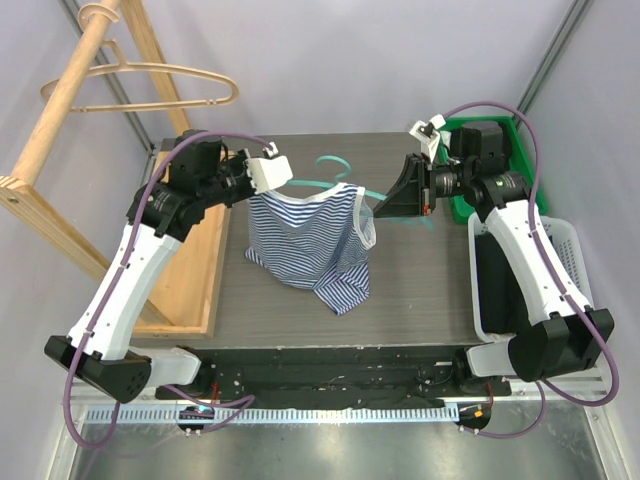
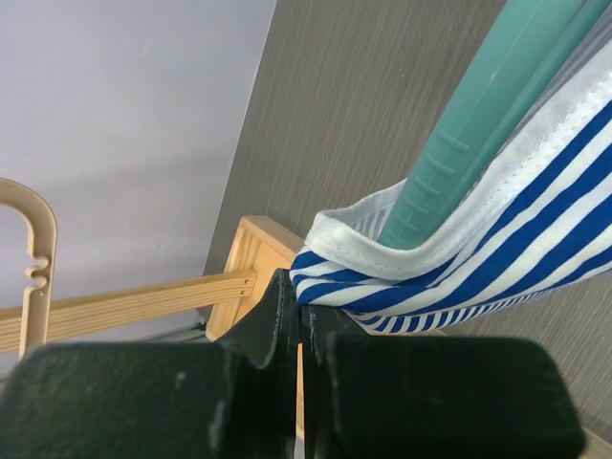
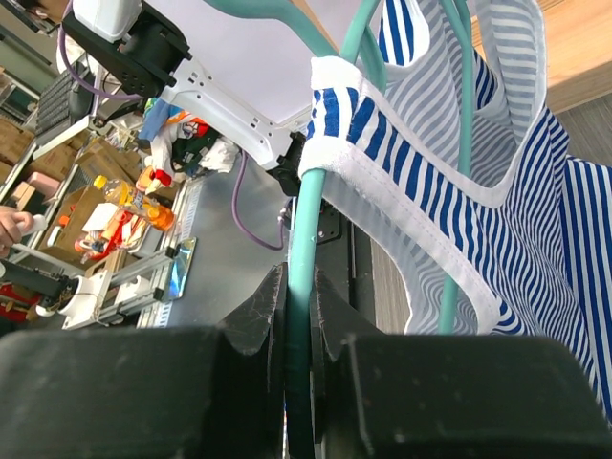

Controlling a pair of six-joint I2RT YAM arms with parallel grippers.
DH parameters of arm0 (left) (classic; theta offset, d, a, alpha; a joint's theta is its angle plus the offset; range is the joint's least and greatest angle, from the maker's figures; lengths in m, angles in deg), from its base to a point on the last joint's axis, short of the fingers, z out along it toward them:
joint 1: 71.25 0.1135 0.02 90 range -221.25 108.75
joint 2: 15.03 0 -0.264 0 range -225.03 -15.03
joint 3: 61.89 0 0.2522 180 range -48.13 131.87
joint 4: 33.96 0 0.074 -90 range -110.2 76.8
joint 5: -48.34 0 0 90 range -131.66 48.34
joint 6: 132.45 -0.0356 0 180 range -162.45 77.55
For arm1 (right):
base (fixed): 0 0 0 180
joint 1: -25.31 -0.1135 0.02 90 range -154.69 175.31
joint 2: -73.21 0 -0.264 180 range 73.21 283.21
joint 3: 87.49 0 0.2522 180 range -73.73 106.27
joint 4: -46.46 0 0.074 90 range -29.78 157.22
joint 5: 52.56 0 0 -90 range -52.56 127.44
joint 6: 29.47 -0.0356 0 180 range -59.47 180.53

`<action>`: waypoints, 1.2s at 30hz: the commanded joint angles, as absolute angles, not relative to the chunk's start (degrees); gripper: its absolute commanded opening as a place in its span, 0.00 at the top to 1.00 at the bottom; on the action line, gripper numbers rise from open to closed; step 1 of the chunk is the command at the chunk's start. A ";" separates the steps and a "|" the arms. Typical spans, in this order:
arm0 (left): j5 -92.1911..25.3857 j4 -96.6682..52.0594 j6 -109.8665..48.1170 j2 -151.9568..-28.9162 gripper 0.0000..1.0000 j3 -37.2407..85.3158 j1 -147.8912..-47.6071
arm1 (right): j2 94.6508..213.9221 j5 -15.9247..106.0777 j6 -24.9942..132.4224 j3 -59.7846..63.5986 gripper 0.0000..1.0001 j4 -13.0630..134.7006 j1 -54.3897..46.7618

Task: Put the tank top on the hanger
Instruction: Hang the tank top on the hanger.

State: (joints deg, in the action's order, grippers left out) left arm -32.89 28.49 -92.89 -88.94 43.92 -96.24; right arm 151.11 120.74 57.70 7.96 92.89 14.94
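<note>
The striped tank top hangs in the air over the middle of the table, with the teal hanger threaded through it. My right gripper is shut on the hanger's thin teal bar, and the top's white-trimmed strap is draped over that bar just beyond the fingers. My left gripper is at the top's left shoulder. In the left wrist view, that gripper is shut, pinching the edge of the striped fabric. The white hem wraps the hanger's arm end.
A wooden rack with a tan hanger stands at the left. Its wooden base frame lies along the table's left side. At the right, a green bin sits behind a white basket that holds a black garment.
</note>
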 commanded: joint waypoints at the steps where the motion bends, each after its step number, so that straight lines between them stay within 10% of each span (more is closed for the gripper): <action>1: -32.88 26.38 -92.73 -87.80 1.00 45.12 -96.03 | 148.62 125.24 54.21 7.22 0.99 86.79 14.94; 36: -11.61 35.08 -86.40 -93.17 0.98 56.11 -96.21 | 161.62 121.63 51.30 19.25 0.99 81.93 5.89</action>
State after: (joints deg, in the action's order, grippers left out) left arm -13.92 34.98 -87.43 -93.29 54.52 -96.24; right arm 161.78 120.17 52.12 13.95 84.28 6.33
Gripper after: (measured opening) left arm 0.024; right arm 0.148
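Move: The left hand still pinches the tank top's left strap; the hanger's left arm runs into the neckline about 5 cm to its right and 1 cm farther out, nearly level, with the hook some 12 cm right, 4 cm ahead and 3 cm up. The right hand keeps the hanger's right end; from it the left arm lies about 13 cm left and 4 cm ahead, level, and the right strap, already on the hanger, 3 cm left and 2 cm ahead. Left hand draws its strap 5 cm right, also back and up, while the right feeds the hanger 5 cm left. ##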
